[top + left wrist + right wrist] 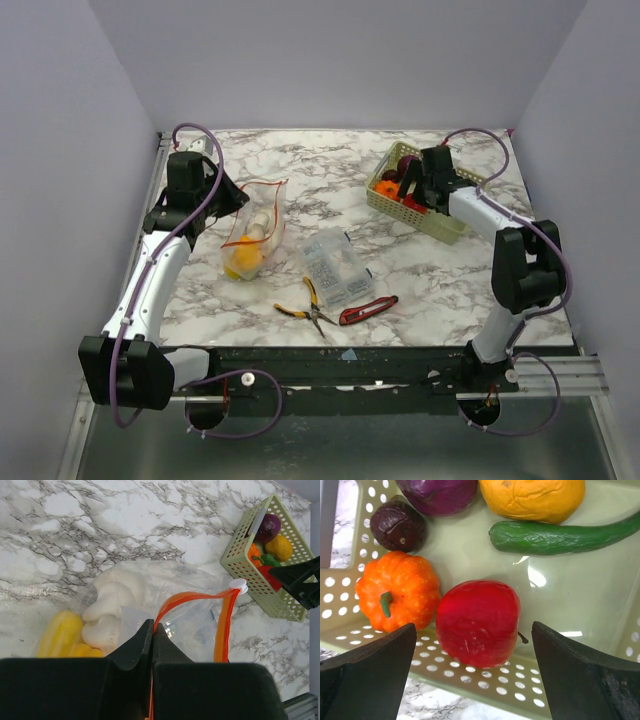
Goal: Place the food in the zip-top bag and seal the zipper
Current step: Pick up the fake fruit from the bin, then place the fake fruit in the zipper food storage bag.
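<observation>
The clear zip-top bag point(255, 225) lies left of centre, with a white piece point(112, 605) and a yellow piece point(60, 635) of food inside. My left gripper point(152, 630) is shut on the bag's orange-red zipper point(222, 625), lifting one side of the mouth so it gapes. A white slider point(238, 585) sits at the strip's far end. My right gripper point(474, 627) hangs open over the green basket point(440, 222), its fingers either side of a red apple point(477, 622). Around it lie an orange pumpkin point(397, 590), a green cucumber point(560, 535), a yellow-orange fruit point(532, 497) and two purple pieces.
A rigid clear compartment box point(337, 265) sits at the centre of the marble table. Yellow-handled pliers point(305, 305) and a red-handled tool point(368, 310) lie near the front edge. Purple walls close in the table on three sides.
</observation>
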Available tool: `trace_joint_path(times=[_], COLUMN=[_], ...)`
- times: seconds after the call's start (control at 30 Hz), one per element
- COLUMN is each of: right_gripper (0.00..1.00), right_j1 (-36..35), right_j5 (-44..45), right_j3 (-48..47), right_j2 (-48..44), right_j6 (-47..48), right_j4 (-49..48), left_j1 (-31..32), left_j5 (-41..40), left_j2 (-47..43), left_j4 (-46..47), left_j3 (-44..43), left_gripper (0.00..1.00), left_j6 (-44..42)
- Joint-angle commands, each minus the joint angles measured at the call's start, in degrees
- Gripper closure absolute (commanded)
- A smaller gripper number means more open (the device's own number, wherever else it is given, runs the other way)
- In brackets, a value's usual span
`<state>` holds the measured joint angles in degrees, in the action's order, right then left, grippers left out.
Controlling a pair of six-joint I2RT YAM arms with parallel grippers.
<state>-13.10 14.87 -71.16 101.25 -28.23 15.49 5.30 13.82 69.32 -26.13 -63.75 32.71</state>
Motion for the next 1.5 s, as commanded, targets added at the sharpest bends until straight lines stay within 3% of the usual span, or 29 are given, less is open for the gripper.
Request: trace_joint_path(times=[0.0, 0.17, 0.37, 0.57, 0.8, 1.03, 1.1, 1.33, 1.47], right_gripper=[0.01, 0.06, 0.24, 0.49, 0.65, 0.69, 0.70, 0.70, 0.70], right_j1=[0.36, 0.45, 0.49, 0.46, 0.46, -0.06, -1.93, -17.27, -27.15], right_j5=[-0.67, -0.12, 0.46, 0.50, 0.28, -14.20, -14.43, -12.65, -9.42], right_j3=[-3.13, -4.76, -5.23, -2.90, 2.15, 5.63, 5.61, -2.09, -3.82], right_j2=[3.56, 7.31, 6.92, 1.49, -8.11, -15.81, -16.46, -14.83, -15.16], right_j6=[-0.22, -0.32, 0.46, 1.17, -0.68, -5.52, -7.09, -5.72, -3.56], right_j4=[-1.06, -0.98, -0.62, -0.77, -1.96, -7.61, -8.35, -8.49, -13.76], left_j1=[-0.34, -0.30, -0.35, -0.36, -0.29, -0.33, -0.26, -0.29, -0.29], left_j5=[1.73, 1.67, 2.09, 2.34, 2.87, 2.91, 3.19, 3.41, 3.96], left_j2=[0.47, 0.56, 0.83, 0.51, 0.46, 0.46, 0.72, 0.55, 0.59], left_j4=[0.25, 0.30, 0.14, 0.32, 0.66, 0.75, 0.74, 0.89, 0.78], left_j3=[-1.54, -1.56, -1.64, -1.56, -1.25, -1.12, -1.20, -1.14, -1.29], left_gripper=[1.00, 1.00, 1.00, 1.00, 1.00, 1.00, 1.00, 1.00, 1.00], left_j6=[0.68, 0.67, 0.73, 1.03, 1.39, 1.48, 1.61, 1.66, 1.77])
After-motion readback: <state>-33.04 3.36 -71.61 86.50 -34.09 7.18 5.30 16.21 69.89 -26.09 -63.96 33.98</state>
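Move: The red fruit sits in the bin almost between my right fingertips: about 3 cm below and 2 cm ahead. The orange pumpkin lies 7 cm left and 5 cm ahead of my hand, the cucumber 8 cm right and 5 ahead, the purple onion 10 ahead and 2 left. The bag's open mouth is some 36 cm left, 9 back and 10 higher. From my left hand the red fruit lies about 42 cm right, 9 ahead, 17 below. I sink my open right hand the last 3 cm or so over the red fruit, easing forward, and close my fingers around its sides. Then I lift it straight out, about 18 cm up in all from the grasp, and swing fast left and somewhat back towards the bag, wrist tilting up and turning counter-clockwise. My left hand keeps its pinch on the bag's rim. ##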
